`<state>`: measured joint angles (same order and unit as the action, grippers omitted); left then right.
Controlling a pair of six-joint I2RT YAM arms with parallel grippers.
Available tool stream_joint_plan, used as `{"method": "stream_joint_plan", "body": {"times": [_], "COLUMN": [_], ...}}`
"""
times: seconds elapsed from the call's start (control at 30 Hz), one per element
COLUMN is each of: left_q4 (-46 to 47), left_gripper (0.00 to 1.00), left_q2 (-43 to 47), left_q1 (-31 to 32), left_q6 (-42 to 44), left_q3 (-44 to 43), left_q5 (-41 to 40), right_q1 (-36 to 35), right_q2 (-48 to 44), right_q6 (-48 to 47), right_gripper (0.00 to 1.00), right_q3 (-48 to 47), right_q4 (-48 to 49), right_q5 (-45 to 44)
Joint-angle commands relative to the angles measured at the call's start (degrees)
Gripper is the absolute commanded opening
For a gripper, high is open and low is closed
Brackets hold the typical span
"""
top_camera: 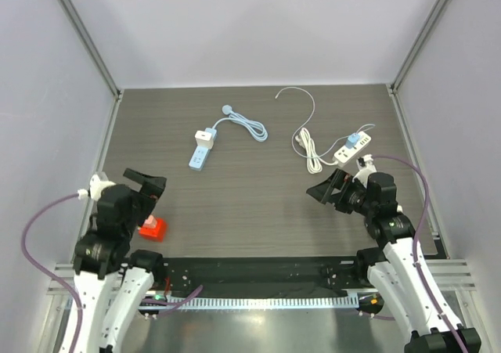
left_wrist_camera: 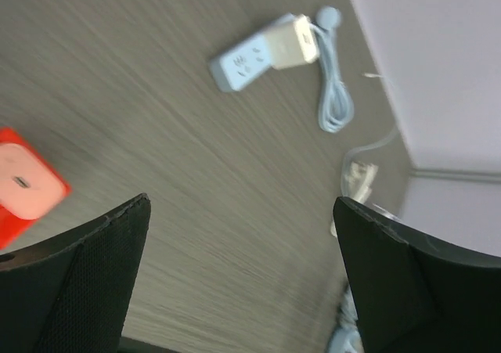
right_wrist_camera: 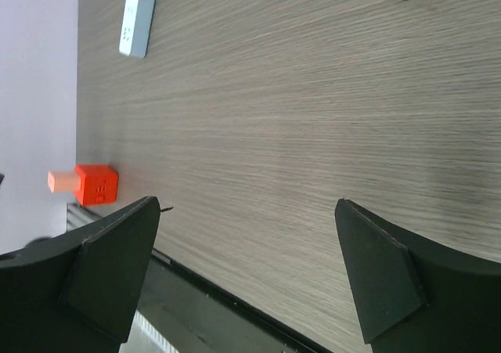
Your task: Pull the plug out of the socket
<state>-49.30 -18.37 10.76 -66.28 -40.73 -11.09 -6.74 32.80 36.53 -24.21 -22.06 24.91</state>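
Observation:
A light blue socket strip (top_camera: 198,157) lies flat at the back left of the table. A white plug (top_camera: 205,137) is seated in its far end, and a light blue cable (top_camera: 249,126) trails from it. The left wrist view shows the same strip (left_wrist_camera: 239,65) and plug (left_wrist_camera: 293,41) far ahead. At the back right, a white socket strip (top_camera: 351,149) carries a small blue plug (top_camera: 354,140). My left gripper (top_camera: 147,184) is open and empty at the near left, well short of the blue strip. My right gripper (top_camera: 327,187) is open and empty, just in front of the white strip.
A red block with a pink top (top_camera: 153,228) stands on the table next to my left gripper. A coiled white cable (top_camera: 308,148) and a loose thin white wire (top_camera: 297,95) lie at the back right. Grey walls enclose the table on three sides.

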Motion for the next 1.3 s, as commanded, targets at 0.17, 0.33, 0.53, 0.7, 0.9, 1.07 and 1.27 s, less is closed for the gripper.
{"method": "stream_joint_plan", "body": {"times": [0.17,0.33,0.53,0.7,0.9,1.07,1.27], "left_q4": [-26.3,-37.8,-33.1,-30.9,-32.3,-30.4,-32.2], "left_gripper": [1.0,1.0,0.99,0.9,0.82,0.76,0.69], "left_q2": [-29.9,-38.7,-36.3,-35.5,-36.7,-37.8,-39.6], "left_q1": [0.1,0.0,-0.8,-2.0,-2.7,-3.1,-3.5], "left_q6": [6.1,-0.8,-5.2,-7.5,-10.7,-10.8,-10.7], "left_q3": [-21.3,-25.6,-17.7,-14.3,-11.4,-9.6,-9.6], "left_q5": [-17.6,-21.8,-17.8,-17.8,-17.0,-16.5,-21.3], "right_q1": [-2.6,-11.6,-23.8,-38.1,-52.2,-59.8,-64.9], "right_q2": [-0.3,1.8,8.4,16.4,30.1,43.5,55.5], "right_q6": [-4.0,-2.0,0.0,-0.4,-0.5,-2.9,-9.6], "right_gripper": [1.0,1.0,1.0,1.0,1.0,1.0,1.0], "right_q3": [-1.5,-2.4,-5.1,-7.0,-10.2,-15.0,-21.7], "right_q4": [3.0,5.9,11.0,18.0,29.4,40.8,53.2], "right_q5": [6.0,1.7,-6.5,-15.5,-24.6,-28.2,-30.8]}}
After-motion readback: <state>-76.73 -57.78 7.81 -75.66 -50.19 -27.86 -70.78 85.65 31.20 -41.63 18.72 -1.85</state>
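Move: The pink plug on the red socket lies about 7 cm to the left gripper's left, 5 cm back and 14 cm below it; the socket under it is some 6 cm left, 6 cm back and 17 cm down. The left power strip stands roughly 14 cm ahead, 7 cm to the right and 19 cm below. From the right gripper the plug is about 49 cm left, 7 cm back and 6 cm below, that same strip 37 cm left and 11 cm ahead. Bring the left gripper over the pink plug: shift it left first, then down about 10 cm and somewhat back, tipping the fingers some 50 degrees to point steeply down, and narrow the wide-open fingers by about a third without touching. Meanwhile sweep the open right gripper nearly 30 cm left and 8 cm back towards the red socket, swinging it counter-clockwise. ##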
